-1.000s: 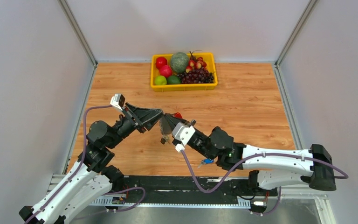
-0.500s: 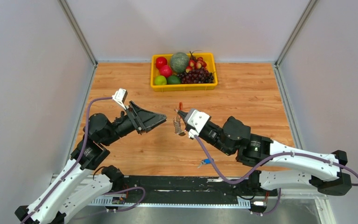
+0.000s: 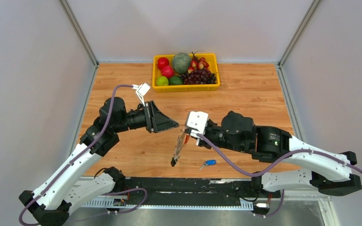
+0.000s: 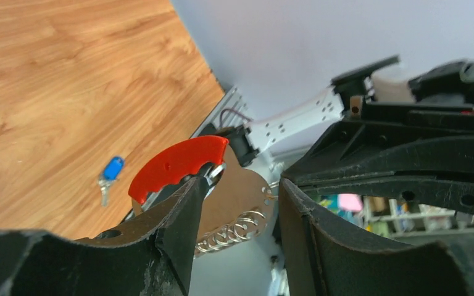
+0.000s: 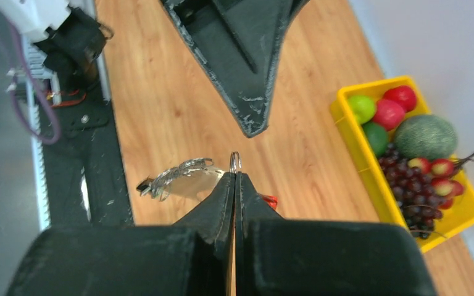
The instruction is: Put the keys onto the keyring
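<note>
My right gripper [image 3: 188, 134] is shut on the thin silver keyring [image 5: 235, 161], whose loop pokes out above the closed fingertips [image 5: 235, 176]. The ring's charm [image 3: 175, 157] and a chain of small rings [image 4: 234, 231] dangle below it, above the table. The red key [image 4: 179, 161] hangs beside the ring; I cannot tell whether it is threaded on. My left gripper [image 3: 169, 125] stands open just left of the ring, its jaws apart and holding nothing [image 4: 237, 185]. The blue key [image 3: 209, 163] lies flat on the wood near the front edge.
A yellow basket [image 3: 186, 87] of fruit stands at the back middle of the wooden table. Grey walls close in the left, right and back sides. A black rail [image 3: 188, 183] runs along the near edge, just past the blue key.
The left gripper opened, let go of the keyring and moved a little to the right. The right gripper carried the ring toward the near edge, so the charm now dangles closer to that edge.
</note>
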You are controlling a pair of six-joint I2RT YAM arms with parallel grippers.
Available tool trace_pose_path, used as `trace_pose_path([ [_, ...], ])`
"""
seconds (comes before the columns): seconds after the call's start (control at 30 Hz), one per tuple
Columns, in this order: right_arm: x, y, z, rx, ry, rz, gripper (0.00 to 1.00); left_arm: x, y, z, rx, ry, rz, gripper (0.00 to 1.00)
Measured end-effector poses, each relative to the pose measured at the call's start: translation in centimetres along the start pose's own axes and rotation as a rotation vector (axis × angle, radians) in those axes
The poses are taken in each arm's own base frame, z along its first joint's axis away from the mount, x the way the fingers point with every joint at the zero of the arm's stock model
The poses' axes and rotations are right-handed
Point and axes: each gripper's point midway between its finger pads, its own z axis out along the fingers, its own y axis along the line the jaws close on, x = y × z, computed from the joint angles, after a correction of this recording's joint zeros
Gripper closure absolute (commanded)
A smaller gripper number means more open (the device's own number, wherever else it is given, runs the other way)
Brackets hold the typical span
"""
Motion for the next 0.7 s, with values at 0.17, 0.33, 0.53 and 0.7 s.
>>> trace_pose_path([
  [0.17,2.6,1.9,0.4,-0.106,0.121,0.041,1.0,1.4,0.3,-0.6,0.014,0.081,0.157,0.45],
  [0.33,3.7,2.8,0.1,-0.184,0.185,0.13,1.0,2.3,-0.2,-1.9,0.076,0.093,0.335,0.47],
  [0.53,3.0,3.7,-0.2,-0.269,0.177,0.241,1.0,4.1,0.1,-3.6,0.143,0.086,0.505,0.41],
  [0.7,3.0,4.9,0.1,-0.372,0.188,0.318,1.0,5.4,0.4,-4.3,0.205,0.076,0.589,0.38],
])
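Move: The keyring is pinched in the right fingertips, about 3 cm to the right of the left hand and 2 cm nearer the base, roughly level. Its bunch, with the red piece and coil, hangs about 3 cm back, 2 cm left and 5 cm below the right hand. From that hand the open left fingers are some 3 cm left and 2 cm ahead; the blue key lies on the table about 9 cm right, 3 cm back and 34 cm below. The empty left hand, its fingers staying about half open, draws back towards its base some 6 cm, easing left and down about 3 cm each, away from the pinched keyring, and rolls some 35 degrees so its front side rises. The right hand keeps the keyring pinched in shut fingers, sinks about 4 cm first and then comes back about 4 cm, rolling some 30 degrees the other way and swinging slightly counter-clockwise to point more squarely left at the left gripper. ##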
